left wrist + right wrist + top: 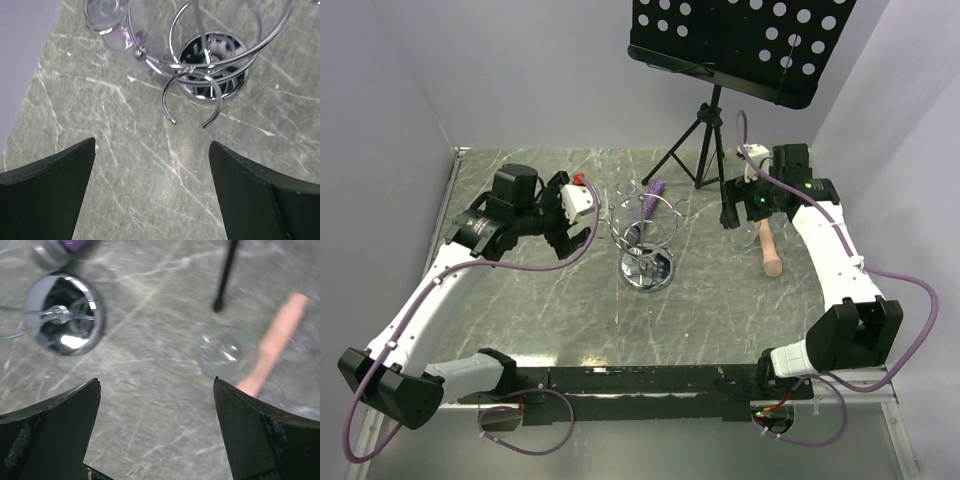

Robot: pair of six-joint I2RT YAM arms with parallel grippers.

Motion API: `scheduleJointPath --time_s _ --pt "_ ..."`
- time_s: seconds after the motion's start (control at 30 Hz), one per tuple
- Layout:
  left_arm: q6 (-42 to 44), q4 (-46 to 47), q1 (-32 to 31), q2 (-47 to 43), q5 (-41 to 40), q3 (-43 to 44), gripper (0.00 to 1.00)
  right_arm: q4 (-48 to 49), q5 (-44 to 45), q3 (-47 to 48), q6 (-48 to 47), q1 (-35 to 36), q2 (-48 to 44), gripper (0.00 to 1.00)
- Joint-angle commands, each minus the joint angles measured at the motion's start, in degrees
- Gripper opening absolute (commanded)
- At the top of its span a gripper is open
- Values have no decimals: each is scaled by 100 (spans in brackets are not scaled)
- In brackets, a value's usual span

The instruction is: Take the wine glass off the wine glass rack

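The chrome wine glass rack (pixel 645 235) stands mid-table on its round disc base (pixel 65 315), its wire loops (pixel 192 95) curving out from the post. One clear wine glass (pixel 112 20) sits by the rack's far-left loops; whether it hangs on one I cannot tell. Another clear wine glass (pixel 225 352) rests on the table beside a tan wooden stick (pixel 275 340), just beyond my right gripper (pixel 157 379), which is open with nothing between its fingers. My left gripper (pixel 152 141) is open over bare table, left of the rack and short of its nearest loop.
A black tripod music stand (pixel 740 40) stands at the back right, one leg (pixel 225 275) reaching down near the glass on the table. A purple object with a silver end (pixel 653 195) lies behind the rack. Walls close in on the left and right.
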Motion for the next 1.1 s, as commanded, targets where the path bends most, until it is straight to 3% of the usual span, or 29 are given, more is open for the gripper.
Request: scheduleJointPath --time_s 0.0,0.3,0.53,1.07 --pt "89 -257 -71 64 492 544 100 136 -595 -13 -152 463 -82 100" --pt "397 -996 -282 469 554 1107 100 602 635 874 190 1263 963 100" --pt "161 -540 -449 539 98 950 100 584 786 1350 182 1571 1561 100" --pt "63 -135 -652 996 -193 1029 100 628 979 815 199 1686 1246 100"
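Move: The last wine glass on the rack hangs about 12 cm ahead of the left gripper, 10 cm to its right and 8 cm lower; an empty hook is only some 4 cm ahead and 6 cm right, and the rack's ring centre 6 cm ahead and 13 cm right. From the right gripper, the rack's ring centre is about 19 cm to the left and nearly level in reach; the microphone lies 12 cm ahead, 19 cm left, on the table. Sweep the open right gripper about 10 cm left towards the rack, adding some 5 cm forward after the start and sinking slightly, so its fingers bear on the rack's right side and push it forward, then hold there. Lift the open left gripper briefly, then lower it again while easing 4 cm right towards the hanging glass, without gripping. ##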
